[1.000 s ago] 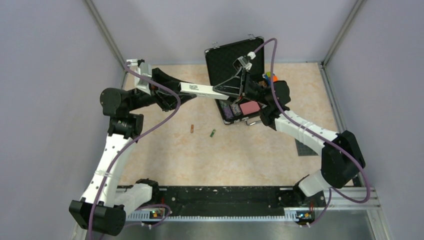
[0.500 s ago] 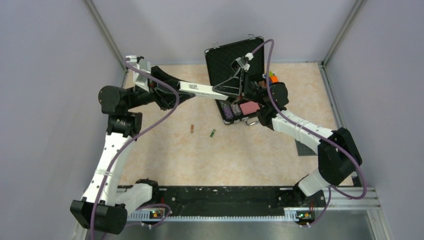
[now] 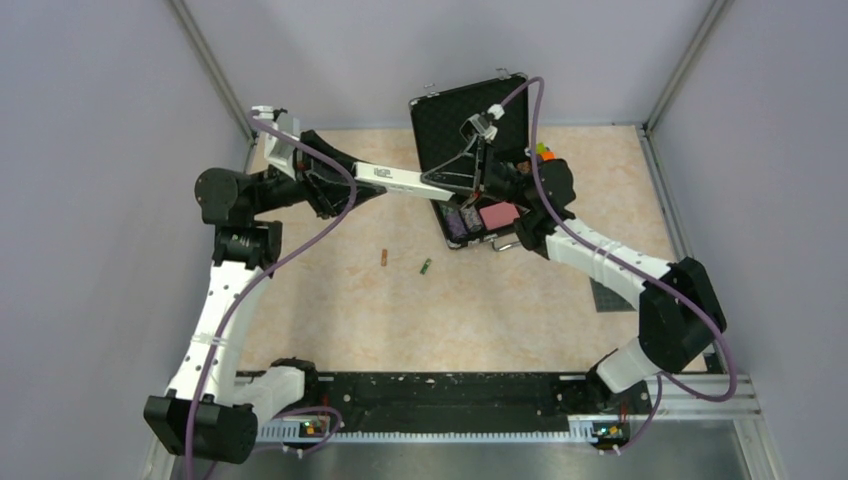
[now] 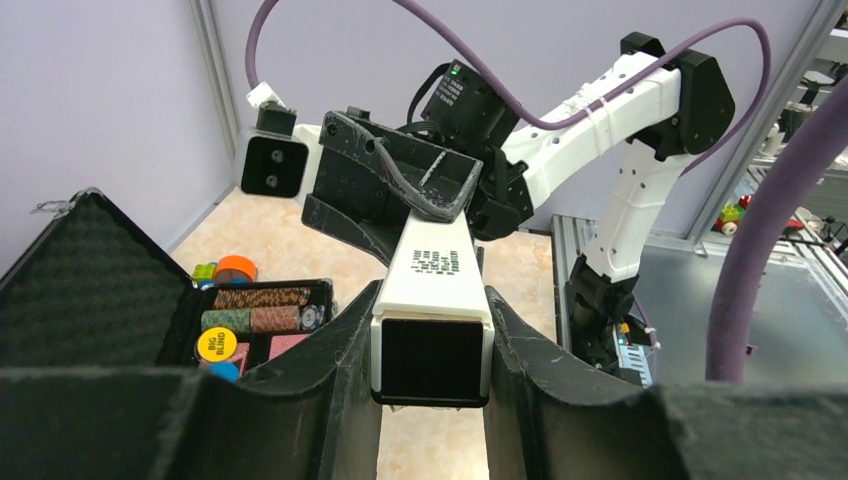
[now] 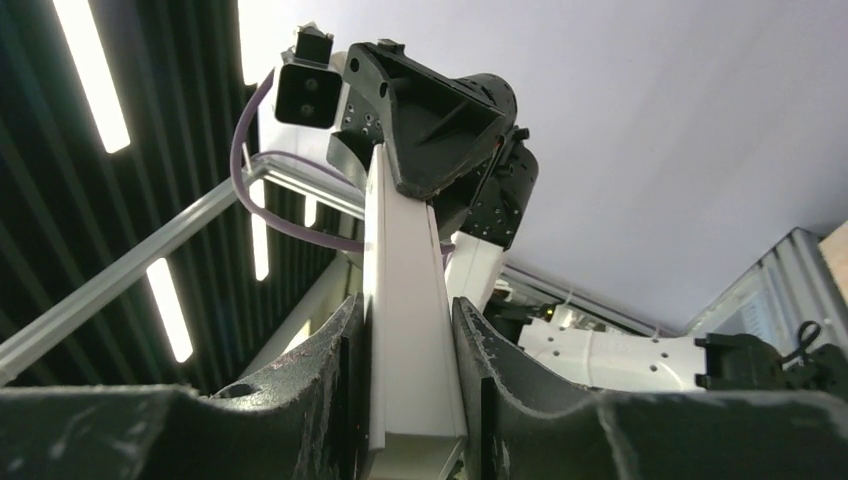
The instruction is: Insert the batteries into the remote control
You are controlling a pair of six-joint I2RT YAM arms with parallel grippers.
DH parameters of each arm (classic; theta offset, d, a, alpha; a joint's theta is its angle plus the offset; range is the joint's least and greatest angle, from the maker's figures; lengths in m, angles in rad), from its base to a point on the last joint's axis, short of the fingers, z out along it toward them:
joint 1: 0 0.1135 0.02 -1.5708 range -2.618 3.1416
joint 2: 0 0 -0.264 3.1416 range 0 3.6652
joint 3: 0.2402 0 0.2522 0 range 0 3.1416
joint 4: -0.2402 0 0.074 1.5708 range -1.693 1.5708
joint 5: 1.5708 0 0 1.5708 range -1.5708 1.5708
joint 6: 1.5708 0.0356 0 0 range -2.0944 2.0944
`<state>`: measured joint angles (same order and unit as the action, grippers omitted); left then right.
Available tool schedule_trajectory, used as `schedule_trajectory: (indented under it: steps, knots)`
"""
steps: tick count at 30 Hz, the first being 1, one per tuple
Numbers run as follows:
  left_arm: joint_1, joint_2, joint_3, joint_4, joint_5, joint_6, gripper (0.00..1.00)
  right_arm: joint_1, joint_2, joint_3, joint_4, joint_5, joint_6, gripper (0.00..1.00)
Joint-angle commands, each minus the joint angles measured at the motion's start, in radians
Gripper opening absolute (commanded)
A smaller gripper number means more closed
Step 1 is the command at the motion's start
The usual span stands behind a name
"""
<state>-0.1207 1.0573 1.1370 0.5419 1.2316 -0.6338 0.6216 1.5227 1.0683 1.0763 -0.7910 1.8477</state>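
The white remote control (image 3: 400, 181) hangs in the air between both arms, above the back of the table. My left gripper (image 3: 352, 180) is shut on its left end; the left wrist view shows that dark end (image 4: 432, 360) clamped between the fingers. My right gripper (image 3: 447, 181) is shut on its right end, seen between the fingers in the right wrist view (image 5: 405, 300). The brownish-red battery (image 3: 383, 258) and the green battery (image 3: 425, 265) lie on the table below, apart from both grippers.
An open black case (image 3: 470, 105) with poker chips (image 4: 262, 308) and a pink pad stands at the back right, under the right gripper. Coloured toy pieces (image 3: 541, 153) lie beside it. A grey baseplate (image 3: 610, 296) lies at the right edge.
Both arms have shifted slightly to the left and back with the remote held between them. The batteries have not moved.
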Motion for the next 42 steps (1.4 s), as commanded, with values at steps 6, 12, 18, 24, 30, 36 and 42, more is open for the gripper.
schedule_trajectory:
  steps: [6,12,18,24,30,36,42]
  knots:
    - [0.027,-0.028,0.011,-0.052,-0.076,0.040,0.00,-0.011,-0.080,0.096,-0.448,-0.051,-0.346,0.40]
    - [0.027,-0.025,0.024,-0.108,-0.082,0.085,0.00,-0.012,-0.094,0.101,-0.649,-0.026,-0.473,0.53]
    - [0.027,-0.021,0.029,-0.153,-0.092,0.132,0.00,-0.013,-0.102,0.087,-0.693,-0.007,-0.506,0.52]
    - [0.027,-0.017,0.052,-0.263,-0.083,0.226,0.00,-0.019,-0.108,0.067,-0.732,-0.001,-0.517,0.51]
    - [0.027,-0.010,0.067,-0.366,-0.051,0.315,0.00,-0.019,-0.107,0.078,-0.800,0.006,-0.563,0.56]
    - [0.027,-0.012,0.030,-0.399,-0.022,0.396,0.00,-0.020,-0.089,0.078,-0.829,0.003,-0.596,0.59]
    - [0.027,-0.013,0.029,-0.618,-0.056,0.613,0.00,-0.020,-0.065,0.076,-0.855,0.005,-0.634,0.58]
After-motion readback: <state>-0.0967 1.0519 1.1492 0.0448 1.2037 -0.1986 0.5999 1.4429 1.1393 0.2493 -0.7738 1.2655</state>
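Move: The remote control is already held at both ends. Its middle lies about 5 cm to the right of the left hand and 5 cm to the left of the right hand, roughly level with both. The batteries are on the table some 38 cm below the left hand: the green one 4 cm ahead and 7 cm right, the orange one 6 cm ahead and 2 cm left. The poker case sits about 18 cm ahead of the right hand, 13 cm to its right and 35 cm below. The remote is carried down over the table with its right end dipping, as the left hand keeps its grip and sinks about 5 cm, easing a little forward. The right hand loosens its pinch on the other end and opens, drops some 9 cm and slightly forward, and tips about 25 degrees, so its upward-slanting fingers come nearly level around that end. ##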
